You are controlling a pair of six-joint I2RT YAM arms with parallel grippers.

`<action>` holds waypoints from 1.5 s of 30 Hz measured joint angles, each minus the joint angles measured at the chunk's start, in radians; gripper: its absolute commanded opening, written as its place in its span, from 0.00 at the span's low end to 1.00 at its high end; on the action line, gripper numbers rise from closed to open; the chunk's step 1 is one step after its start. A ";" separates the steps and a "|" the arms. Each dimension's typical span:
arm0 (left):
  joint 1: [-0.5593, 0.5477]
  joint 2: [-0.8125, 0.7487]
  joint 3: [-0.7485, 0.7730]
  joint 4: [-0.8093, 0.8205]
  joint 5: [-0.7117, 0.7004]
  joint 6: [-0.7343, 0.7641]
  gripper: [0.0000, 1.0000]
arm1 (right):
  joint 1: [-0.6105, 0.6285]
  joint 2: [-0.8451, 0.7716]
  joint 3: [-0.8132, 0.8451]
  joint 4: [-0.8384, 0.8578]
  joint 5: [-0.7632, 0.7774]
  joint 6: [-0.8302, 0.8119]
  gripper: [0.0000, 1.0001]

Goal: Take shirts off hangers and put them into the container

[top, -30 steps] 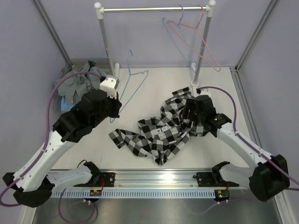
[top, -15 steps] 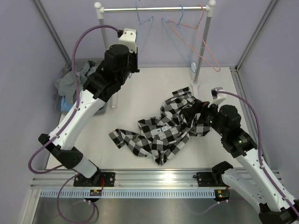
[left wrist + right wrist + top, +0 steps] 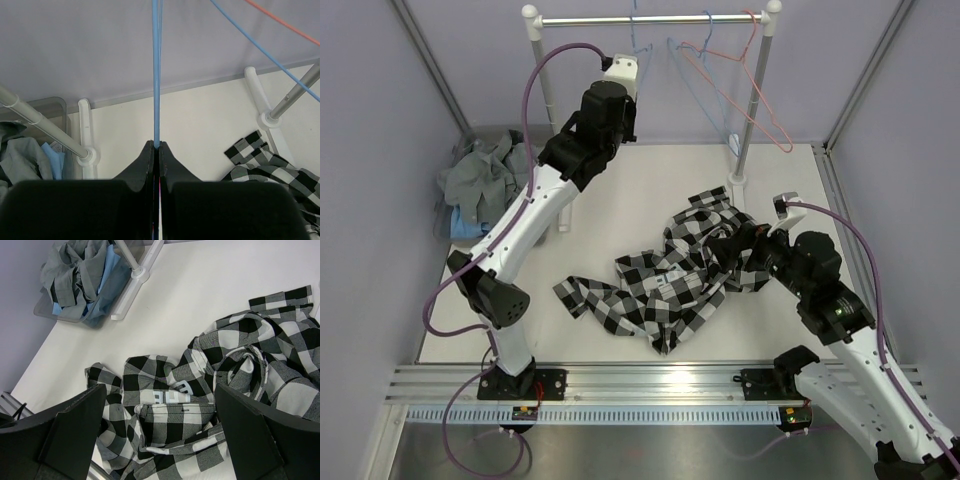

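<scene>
The black-and-white checked shirt (image 3: 665,285) lies crumpled in the middle of the table. My right gripper (image 3: 159,405) hovers well above its right part, open, with nothing between the fingers. My left gripper (image 3: 156,144) is raised to the rack bar and shut on a light blue hanger (image 3: 157,75), whose hook (image 3: 636,30) is at the bar. A second light blue hanger (image 3: 705,95) and a pink-red hanger (image 3: 745,95) hang bare further right. The grey shirt (image 3: 67,270) and the light blue shirt (image 3: 107,272) lie heaped in the container (image 3: 42,311) at the far left.
The silver rack bar (image 3: 580,19) spans the back of the table on two white posts (image 3: 546,90) (image 3: 756,100). Purple walls close in the back and sides. A metal rail (image 3: 650,378) runs along the near edge between the arm bases.
My left arm has lifted the light blue hanger up to the rack bar. My right gripper has opened wide and drawn back off the checked shirt.
</scene>
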 measured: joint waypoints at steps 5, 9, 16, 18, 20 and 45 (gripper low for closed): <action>0.004 0.024 -0.006 -0.008 0.005 -0.004 0.07 | 0.000 -0.002 -0.014 -0.006 0.001 -0.004 0.99; 0.005 0.023 -0.027 0.007 0.006 -0.010 0.44 | 0.000 -0.003 -0.016 -0.011 0.001 -0.004 0.99; 0.005 -0.018 -0.103 0.009 0.023 -0.024 0.89 | 0.000 -0.009 -0.016 -0.016 0.002 -0.005 0.99; 0.005 -0.072 -0.149 0.010 0.028 -0.030 0.98 | 0.000 -0.013 -0.016 -0.019 0.004 -0.005 0.99; 0.005 -0.151 -0.209 0.012 0.036 -0.038 0.99 | 0.000 -0.019 -0.016 -0.019 0.008 -0.005 0.99; -0.248 -0.604 -1.201 0.076 0.373 -0.314 0.99 | 0.000 -0.061 -0.002 -0.084 0.063 -0.008 0.99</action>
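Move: The blue hanger, gripped by the shut left fingers, has its hook just above the rod; the hanging spot lies about 20 cm above that hand and 2 cm ahead, neither left nor right. Another blue hanger hangs some 13 cm to the right, 1 cm ahead and 5 cm up. The checkered shirt lies roughly 21 cm back, 9 cm right and 38 cm below. From the right hand, the hanging spot is around 25 cm ahead, 20 cm left and 32 cm up. The blue hanger is lowered a few centimetres by the left hand to bring its hook down over the rod, and the fingers spread wide to let go of it. The open hand then lifts slightly as it backs off, and sweeps back about 25 cm and well down towards the checkered shirt, tipping some 35 degrees downward and turning clockwise. ##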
